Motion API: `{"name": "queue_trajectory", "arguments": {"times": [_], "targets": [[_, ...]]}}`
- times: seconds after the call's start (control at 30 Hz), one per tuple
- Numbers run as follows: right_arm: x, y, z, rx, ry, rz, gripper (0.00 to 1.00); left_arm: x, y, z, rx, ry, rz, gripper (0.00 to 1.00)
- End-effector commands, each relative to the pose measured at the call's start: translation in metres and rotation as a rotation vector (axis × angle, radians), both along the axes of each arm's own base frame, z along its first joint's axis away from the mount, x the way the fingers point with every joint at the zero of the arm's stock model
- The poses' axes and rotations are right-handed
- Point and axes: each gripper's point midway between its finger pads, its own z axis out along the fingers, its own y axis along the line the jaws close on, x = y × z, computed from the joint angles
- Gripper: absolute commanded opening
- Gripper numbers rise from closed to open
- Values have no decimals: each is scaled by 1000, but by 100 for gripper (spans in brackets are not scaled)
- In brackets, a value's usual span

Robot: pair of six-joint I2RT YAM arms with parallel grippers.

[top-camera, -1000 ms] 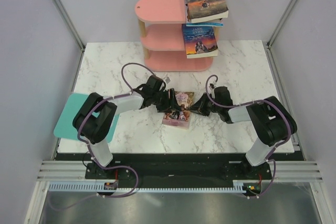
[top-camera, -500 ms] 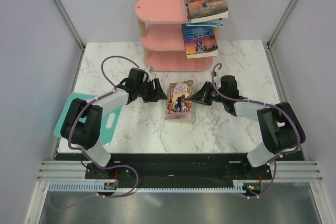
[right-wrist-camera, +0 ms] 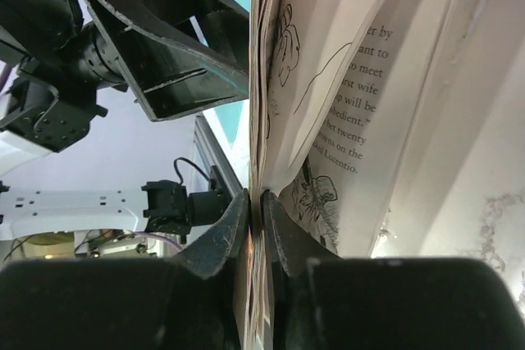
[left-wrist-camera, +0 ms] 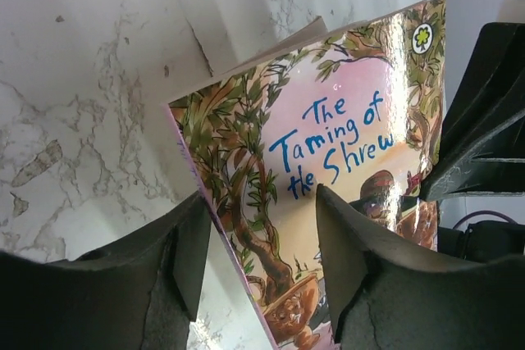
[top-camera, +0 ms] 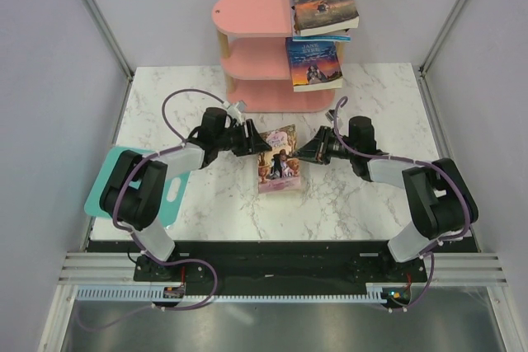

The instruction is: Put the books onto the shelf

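A light picture-covered book, "The Taming of the Shrew" (top-camera: 279,169), sits on the marble table between both grippers, its right side raised. My right gripper (top-camera: 305,154) is shut on that page edge (right-wrist-camera: 256,219), and loose pages (right-wrist-camera: 353,120) fan out. My left gripper (top-camera: 261,146) stands open astride the book's spine edge (left-wrist-camera: 258,260), one finger (left-wrist-camera: 184,256) under and one (left-wrist-camera: 361,268) over the cover (left-wrist-camera: 328,145). The pink shelf (top-camera: 256,51) stands at the back, with "A Tale of Two Cities" (top-camera: 323,2) on its top board and "Jane Eyre" (top-camera: 313,63) below.
A flat teal board (top-camera: 103,183) hangs over the table's left edge beside the left arm. Frame posts and grey walls close in the table on both sides and at the back.
Both arms have reached farther from the near edge. The left gripper drew off the book to the left, then came back to its spine edge and narrowed a little. The right gripper kept its hold.
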Motion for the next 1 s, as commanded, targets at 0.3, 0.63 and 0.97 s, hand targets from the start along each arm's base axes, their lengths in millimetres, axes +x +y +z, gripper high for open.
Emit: {"name": "queue_trajectory", "arguments": {"times": [0.3,0.63,0.97], "targets": [[1,-8,-21,-62,31,-42,45,6,-18,51,-180,-42,-1,2],[-11,-15,-25,-50,49,-96,68,17,-21,117,-291,-106,11,2],[-10,-14,0,47,-19,-136,74,17,-30,178,-465,-159,-24,2]]}}
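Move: The Taming of the Shrew hangs in the right fingers by its page edge. Its middle is about 4 cm right of the left hand, 4 cm back and 2 cm lower. From the right hand, the book's middle is some 4 cm left, 1 cm back and barely lower; the left gripper is 8 cm left and 3 cm ahead, slightly lower. Jane Eyre, on the middle board, is about 24 cm ahead of the left hand, 12 cm right and 8 cm above. The book's spine edge, between the left fingers, is pinched as they close fully; the left hand then lifts it about 11 cm with a slight forward drift, rolling some 20 degrees so its left side sinks. Meanwhile the right fingers open wide and let go of the page edge, that hand sinking about 4 cm and easing slightly back and right. ##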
